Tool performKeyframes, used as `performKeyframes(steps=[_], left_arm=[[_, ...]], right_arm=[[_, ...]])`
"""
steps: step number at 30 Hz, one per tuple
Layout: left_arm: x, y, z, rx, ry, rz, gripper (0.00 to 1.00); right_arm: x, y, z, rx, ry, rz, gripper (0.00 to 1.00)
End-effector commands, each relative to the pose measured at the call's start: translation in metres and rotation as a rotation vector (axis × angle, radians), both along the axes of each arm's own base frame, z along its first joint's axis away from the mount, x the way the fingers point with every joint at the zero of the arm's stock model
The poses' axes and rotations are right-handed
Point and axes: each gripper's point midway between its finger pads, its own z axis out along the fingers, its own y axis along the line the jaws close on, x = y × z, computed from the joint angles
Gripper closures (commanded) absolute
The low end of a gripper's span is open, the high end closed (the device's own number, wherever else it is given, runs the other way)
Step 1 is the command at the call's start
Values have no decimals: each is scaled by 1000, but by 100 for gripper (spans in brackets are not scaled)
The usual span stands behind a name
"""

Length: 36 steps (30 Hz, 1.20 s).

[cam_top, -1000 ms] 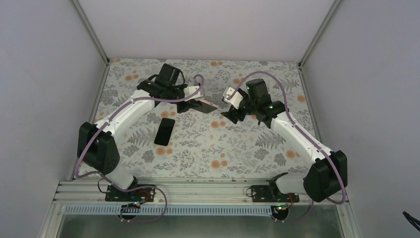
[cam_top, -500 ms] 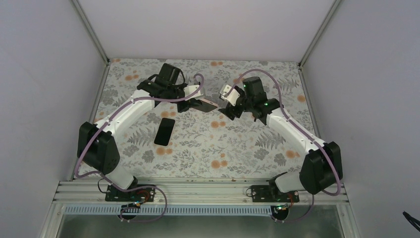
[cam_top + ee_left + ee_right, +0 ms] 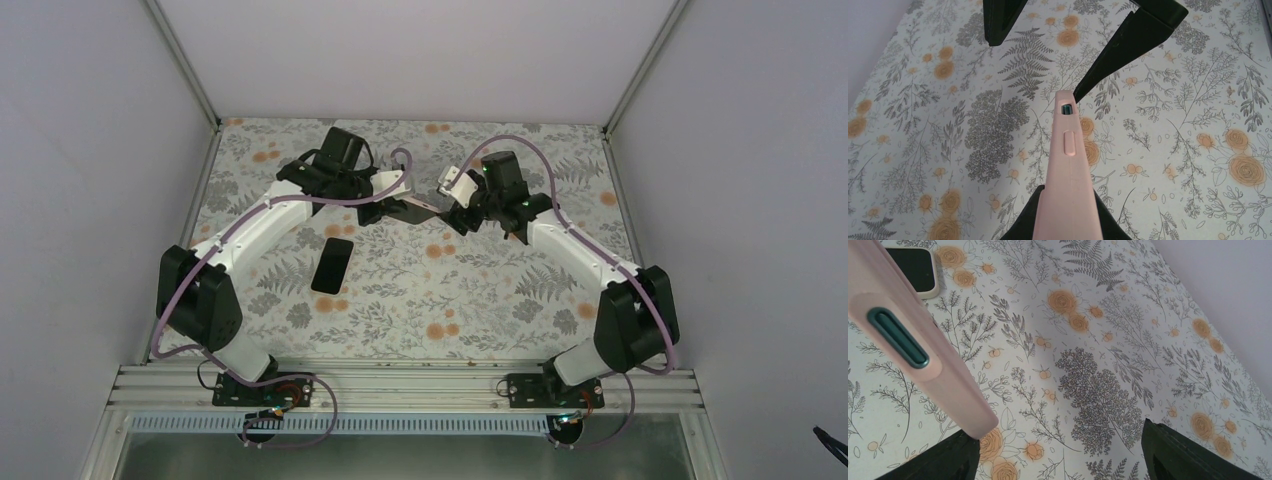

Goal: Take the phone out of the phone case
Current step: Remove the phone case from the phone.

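Observation:
My left gripper (image 3: 388, 212) is shut on a pink phone case (image 3: 416, 208) and holds it edge-up above the table. In the left wrist view the case (image 3: 1066, 165) runs away from my left gripper (image 3: 1068, 202); a teal phone shows in its side cutout. My right gripper (image 3: 456, 214) is open at the case's free end. In the right wrist view the case (image 3: 918, 360) crosses the upper left, its tip just above one finger (image 3: 938, 460) of my right gripper (image 3: 1058, 440). The right fingers (image 3: 1138, 40) also show in the left wrist view.
A second, black-faced phone (image 3: 332, 265) with a pale rim lies flat on the floral table cover (image 3: 480, 300), left of centre; it also shows in the right wrist view (image 3: 915, 267). Grey walls close in the table on three sides.
My right gripper has moved slightly left towards the case, its open fingers now at the case's free end. The left arm and the case have stayed put.

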Motion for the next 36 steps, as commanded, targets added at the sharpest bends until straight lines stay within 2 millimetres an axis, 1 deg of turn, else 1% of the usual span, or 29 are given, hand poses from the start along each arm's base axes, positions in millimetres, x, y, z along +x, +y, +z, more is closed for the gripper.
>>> performKeyframes(steps=[1,6,9,14,17,24,26,31,36], left_arm=[[-13,-15,25,-70,-38,-83,98],[-27,-20,15,-22,-38,-127,98],[-40,-23,8,9,-25,-163,98],[-58,-27,-2,68,14,-205,98],[-65,-27,-3,81,21,-213,98],[-70,-17,-2,125,4,-207,98],[-71,-15,-1,130,2,-208,98],[-72,-17,0,122,12,-216,98],[-75,-20,-2,123,22,-231,98]], right_arm=[[27,-8,17,-6,-88,-66,17],[38,-15,25,-39,-126,-69,17],[47,-21,30,-67,-150,-69,17],[61,-28,32,-106,-174,-69,16],[68,-29,34,-117,-186,-68,16],[71,-37,35,-155,-213,-13,14],[75,-42,40,-163,-225,-17,14],[89,-51,46,-172,-233,-53,14],[93,-52,47,-176,-242,-52,14]])
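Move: The pink case's far corner, on the phone my left hand still grips, is some 4 cm left of my right hand point, 2 cm back and about level, beside one open fingertip; the cased phone's middle is about 10 cm left, 1 cm back and 3 cm up. From my left hand that corner is about 12 cm right, straight ahead and 5 cm lower. The other phone lies roughly 15 cm left of my left hand, 13 cm back and 20 cm below. With one fingertip of my open right hand still against the case's far corner, I work it slowly forward about 1.5 cm and slightly down, rolling the hand some 10 degrees; my left hand keeps its pinch, tilting about as much and easing right. Then both spring apart: my right hand goes forward, right and up, off the corner to about 7 cm from its start, and my left jumps back about 3 cm. ##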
